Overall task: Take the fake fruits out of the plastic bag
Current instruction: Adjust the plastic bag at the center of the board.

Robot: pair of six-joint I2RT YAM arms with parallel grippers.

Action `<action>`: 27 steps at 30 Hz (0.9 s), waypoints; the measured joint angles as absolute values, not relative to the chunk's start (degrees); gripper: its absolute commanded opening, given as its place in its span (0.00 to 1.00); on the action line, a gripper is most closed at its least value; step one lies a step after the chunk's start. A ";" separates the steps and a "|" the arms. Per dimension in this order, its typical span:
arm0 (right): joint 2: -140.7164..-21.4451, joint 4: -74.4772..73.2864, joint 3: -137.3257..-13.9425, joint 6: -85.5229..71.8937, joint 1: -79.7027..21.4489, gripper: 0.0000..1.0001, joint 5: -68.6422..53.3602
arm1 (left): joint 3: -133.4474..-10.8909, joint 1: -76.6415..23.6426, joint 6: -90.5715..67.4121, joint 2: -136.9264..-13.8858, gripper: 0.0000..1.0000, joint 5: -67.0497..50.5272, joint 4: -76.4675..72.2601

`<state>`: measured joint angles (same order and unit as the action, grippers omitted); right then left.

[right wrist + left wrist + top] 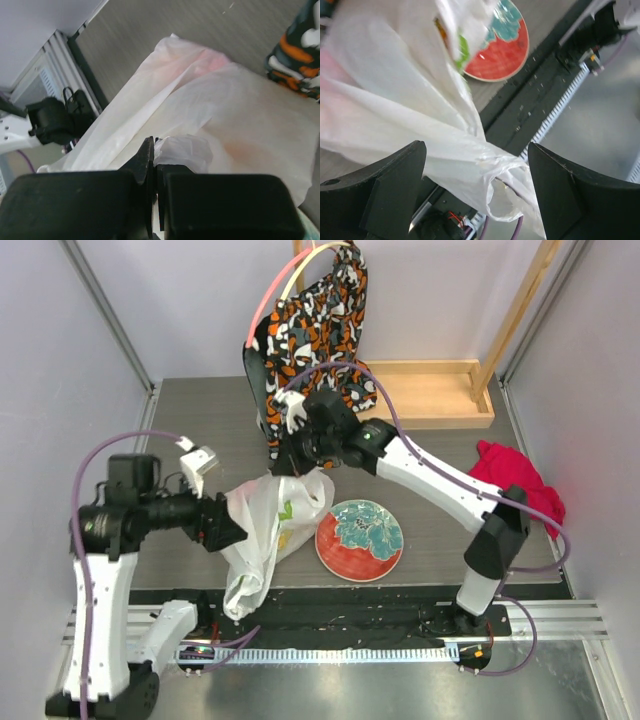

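Observation:
The plastic bag (262,530) hangs translucent white over the table's near edge, its tail drooping onto the black rail. My right gripper (298,462) is shut on a bunched fold at the bag's top (182,150) and holds it up. My left gripper (238,530) is open wide, and the bag's lower part (445,150) hangs just beyond its fingertips (390,185) without being pinched. The fake fruits stay inside the bag, dim through the plastic: a pink blur (212,62).
The red-and-teal floral plate (360,540) lies just right of the bag. A red cloth (515,485) lies at the right edge. The orange-black-white cloth bag (315,320) hangs at the back, with a wooden tray (430,390) beside it.

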<state>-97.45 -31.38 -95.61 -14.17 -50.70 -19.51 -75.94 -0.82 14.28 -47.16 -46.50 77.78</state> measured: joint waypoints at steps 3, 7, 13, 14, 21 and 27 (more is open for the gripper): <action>-102.48 -30.94 -101.10 -15.14 -47.75 0.01 -20.16 | -73.19 -7.70 14.35 -52.69 0.87 -45.39 77.01; -105.60 -30.76 -104.92 -15.90 -45.06 0.01 -20.29 | -72.82 -15.29 15.90 -58.87 0.87 -44.91 77.06; -106.50 -30.39 -107.63 -16.51 -44.14 0.01 -20.32 | -77.03 -20.32 22.48 -55.77 0.89 -40.49 77.19; -106.50 -30.35 -107.92 -16.51 -44.14 0.01 -20.34 | -77.41 -20.47 23.49 -54.78 0.88 -39.66 77.17; -106.50 -30.04 -108.22 -16.58 -43.79 0.01 -20.56 | -77.78 -22.50 26.09 -50.13 0.89 -34.50 77.78; -108.14 -30.00 -110.24 -16.53 -43.22 0.01 -20.75 | -76.88 -29.87 26.39 -51.24 0.86 -33.30 77.45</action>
<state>-108.14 -30.00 -110.24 -16.53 -43.22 -20.75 -76.88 -29.87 26.39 -51.24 -33.30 77.45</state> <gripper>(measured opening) 0.038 0.888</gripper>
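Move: The left hand, open, hangs over the bag's loose near end, which lies some 18 cm below it, about 5 cm back and 1 cm to its left; the plate is about 9 cm ahead of that hand and 25 cm to its right. The right hand already pinches the bag's raised edge, with the bag's body about 18 cm below it, level and 3 cm to the left. It is bound for the hanging shirt's hem, about 15 cm ahead and 1 cm to the right. Keep the right gripper shut on the bag's edge and draw it forward about 9 cm towards the shirt's hem, fast at first, rising slightly as it slows. Dip the left gripper about 4 cm down and as far right, lift it about halfway back, then ease it backward, turning it some 30 degrees clockwise over the bag's near end, fingers staying wide open. ##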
